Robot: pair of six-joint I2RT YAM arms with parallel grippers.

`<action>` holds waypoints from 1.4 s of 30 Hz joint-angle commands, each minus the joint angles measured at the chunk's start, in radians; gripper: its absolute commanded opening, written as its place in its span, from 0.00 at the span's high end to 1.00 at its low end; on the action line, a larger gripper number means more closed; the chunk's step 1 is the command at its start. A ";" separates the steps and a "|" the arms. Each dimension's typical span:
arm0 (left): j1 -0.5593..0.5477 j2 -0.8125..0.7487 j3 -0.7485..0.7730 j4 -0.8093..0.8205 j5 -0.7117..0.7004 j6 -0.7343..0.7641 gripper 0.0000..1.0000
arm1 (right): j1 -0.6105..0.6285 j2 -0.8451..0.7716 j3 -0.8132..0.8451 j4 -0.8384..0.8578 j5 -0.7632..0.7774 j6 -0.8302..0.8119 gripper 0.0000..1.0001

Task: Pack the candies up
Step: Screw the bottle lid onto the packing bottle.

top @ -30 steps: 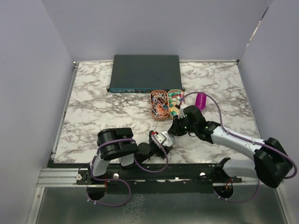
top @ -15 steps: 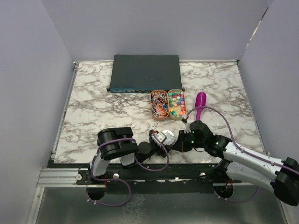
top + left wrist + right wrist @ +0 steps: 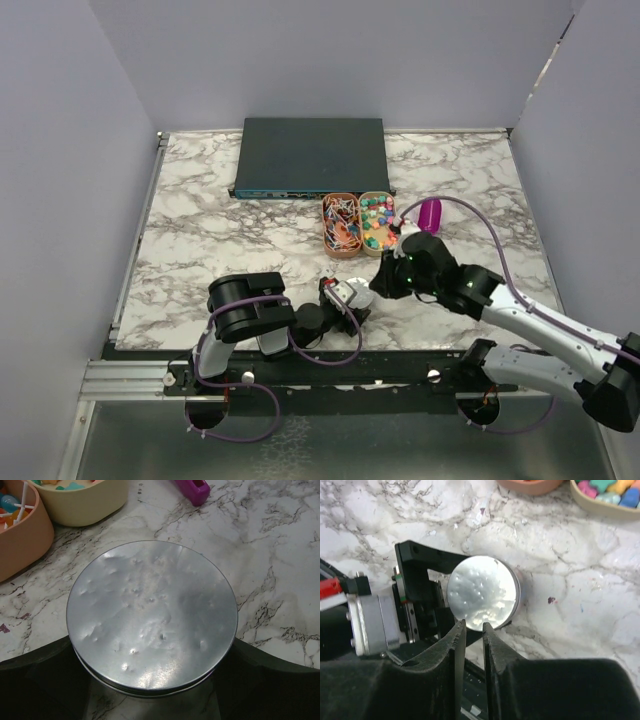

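Observation:
The candies are small pastel sweets heaped in a cream oval tray; they also show at the top right of the right wrist view. My left gripper lies low by the table's near edge, shut on a round silver tin with its lid on. The tin fills the left wrist view, with my dark fingers at both sides. My right gripper hovers just right of and above the tin, its jaws nearly together and empty. The purple scoop lies right of the trays.
An orange oval tray of small mixed items sits against the cream tray. A flat black box lies at the back. Grey walls stand on three sides. The scoop's end shows in the left wrist view.
My right gripper rose and otherwise moved only a little, staying near the tin. The left arm and tin have not moved.

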 commanded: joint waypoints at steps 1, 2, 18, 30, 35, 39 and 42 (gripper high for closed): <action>0.008 0.033 -0.016 -0.167 -0.003 -0.045 0.55 | -0.007 0.114 0.083 -0.025 0.092 -0.135 0.76; 0.008 0.031 -0.017 -0.167 -0.004 -0.045 0.55 | -0.017 0.141 0.100 -0.015 0.086 -0.152 0.76; 0.008 0.031 -0.019 -0.167 0.002 -0.048 0.56 | -0.125 0.481 0.204 0.116 -0.139 -0.294 0.77; 0.008 0.032 -0.017 -0.167 0.006 -0.050 0.56 | -0.129 0.486 0.121 0.132 -0.234 -0.280 0.78; 0.008 0.034 -0.015 -0.168 0.007 -0.049 0.56 | -0.129 0.444 0.064 0.136 -0.272 -0.256 0.80; 0.008 0.037 -0.012 -0.168 0.008 -0.051 0.56 | -0.129 0.400 0.024 0.131 -0.284 -0.243 0.81; 0.008 0.035 -0.013 -0.170 0.005 -0.054 0.56 | -0.129 0.356 -0.009 0.121 -0.296 -0.228 0.83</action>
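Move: The bottle lid, sitting on the packing bottle that the left hand already grips, has its middle about 4 cm to the right hand's left, 1 cm ahead and some 7 cm below. Beyond it, about 16 cm ahead of the right hand and 12 cm lower, stand the lollipop box, 8 cm to the left, and the candy box, about 1 cm to the right. From the left hand the lid is directly above, about 3 cm up. The right hand, its fingers still nearly shut, swings forward about 6.5 cm past the lid's right side while it sinks some 6 cm and drifts left, rolling its left side down about 10 degrees and then easing back, with a steady counter-clockwise turn of about 10 degrees. Once low it curls about 1.5 cm back, so that its fingertips come against the forward rim of the lid for another clockwise stroke, while the left hand keeps its grip on the bottle and stays put until the very end, when it shifts a few millimetres back and to the right. ##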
